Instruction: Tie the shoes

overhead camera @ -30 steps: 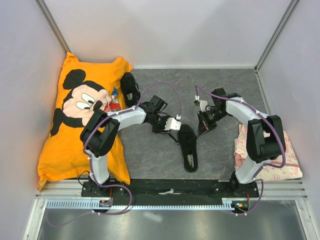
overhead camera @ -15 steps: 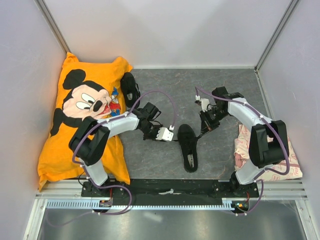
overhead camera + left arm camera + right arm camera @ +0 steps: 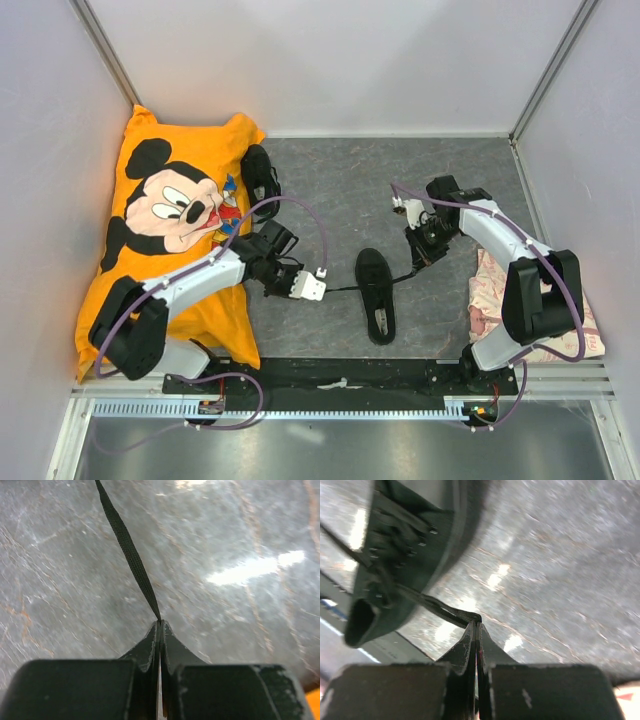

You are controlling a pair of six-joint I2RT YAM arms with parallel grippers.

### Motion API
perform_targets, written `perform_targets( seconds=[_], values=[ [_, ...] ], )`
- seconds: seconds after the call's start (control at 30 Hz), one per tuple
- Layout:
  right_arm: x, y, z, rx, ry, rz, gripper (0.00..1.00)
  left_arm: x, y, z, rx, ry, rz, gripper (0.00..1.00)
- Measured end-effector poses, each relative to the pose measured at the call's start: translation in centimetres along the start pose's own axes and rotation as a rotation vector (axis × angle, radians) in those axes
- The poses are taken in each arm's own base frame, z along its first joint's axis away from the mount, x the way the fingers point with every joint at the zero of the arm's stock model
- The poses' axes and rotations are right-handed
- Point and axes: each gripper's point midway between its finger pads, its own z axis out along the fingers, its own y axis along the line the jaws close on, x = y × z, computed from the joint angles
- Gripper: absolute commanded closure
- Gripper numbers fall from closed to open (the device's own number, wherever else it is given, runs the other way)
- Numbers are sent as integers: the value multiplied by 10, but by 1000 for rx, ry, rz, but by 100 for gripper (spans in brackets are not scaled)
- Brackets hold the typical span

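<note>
A black shoe (image 3: 376,293) lies on the grey mat in the middle; it also shows in the right wrist view (image 3: 405,545). My left gripper (image 3: 310,288) is shut on a flat black lace (image 3: 127,550) that runs taut from its tips toward the shoe. My right gripper (image 3: 416,264) is shut on the other lace (image 3: 445,611), a loop pinched at its tips, right of the shoe. A second black shoe (image 3: 261,175) lies at the back by the orange pillow.
The orange Mickey Mouse pillow (image 3: 160,240) fills the left side, under my left arm. A pink patterned cloth (image 3: 492,304) lies at the right by my right arm's base. Grey walls enclose the mat on three sides.
My left gripper has pulled its lace leftward and nearer, away from the shoe. My right gripper has shifted slightly right with its lace. The laces now stretch out to both sides.
</note>
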Motion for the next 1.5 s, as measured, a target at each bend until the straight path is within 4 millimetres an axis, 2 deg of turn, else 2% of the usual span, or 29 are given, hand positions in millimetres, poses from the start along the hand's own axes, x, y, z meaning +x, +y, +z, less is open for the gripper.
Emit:
perform_targets(
  seconds=[0.1,0.27,0.4,0.53,0.6,0.7,0.9,1.1,1.23,1.3,1.33,1.37,1.4,1.43,1.47,1.5],
  values=[
    [7,-10,1,55,23,-6,100,0,-10,-8,-8,-3,3,98],
    [10,-25,0,141,33,-12,100,0,-16,-10,1,-3,-3,98],
    [5,-37,-2,207,18,-6,100,-2,-19,-14,5,-8,-4,98],
    [-10,-31,-4,184,-39,13,100,-20,-22,-27,-1,-68,4,98],
    [-23,-23,-6,153,-84,12,100,-39,-17,-35,-13,-109,24,99],
    [-55,1,-10,65,-186,-11,100,-82,-13,-45,-19,-190,119,98],
    [-98,56,-11,-124,-328,-71,100,-163,-39,-45,55,-346,302,98],
    [-123,110,-5,-319,-373,-152,100,-231,-59,-24,79,-485,430,99],
    [-125,134,10,-439,-340,-173,100,-265,-46,-3,-8,-546,477,99],
    [-122,142,17,-480,-319,-179,95,-277,-37,3,-75,-576,502,99],
    [-121,145,19,-496,-310,-182,90,-281,-32,7,-107,-587,512,94],
    [-120,149,21,-511,-301,-186,78,-285,-28,11,-133,-592,517,86],
    [-120,150,22,-518,-295,-192,65,-287,-22,13,-160,-593,518,62],
    [-120,151,23,-524,-288,-202,55,-290,-17,16,-184,-594,518,54],
    [-121,150,23,-527,-285,-207,40,-291,-13,18,-205,-590,515,48],
    [-121,149,23,-526,-279,-208,34,-291,-9,18,-224,-582,506,44]
  ],
)
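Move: Both grippers already hold a taut lace end. The shoe's middle lies about 13 cm to the left gripper's right, 1 cm back and 4 cm below. From the right gripper it is roughly 10 cm left, 6 cm back and 6 cm down. The other shoe stands some 16 cm left of the left gripper and 26 cm farther out; the pink cushion's middle is around 30 cm right of the right gripper and 8 cm back. Draw the lace ends a few centimetres farther apart, then swap them across the shoe: lift the left gripper about 13 cm and carry it right and back, past the shoe's near half, while the right gripper rises and sweeps some 20 cm left by the toe. Tilt both sets of fingers outward along their travel, over 30 degrees, and open them at the end to let the laces go. ##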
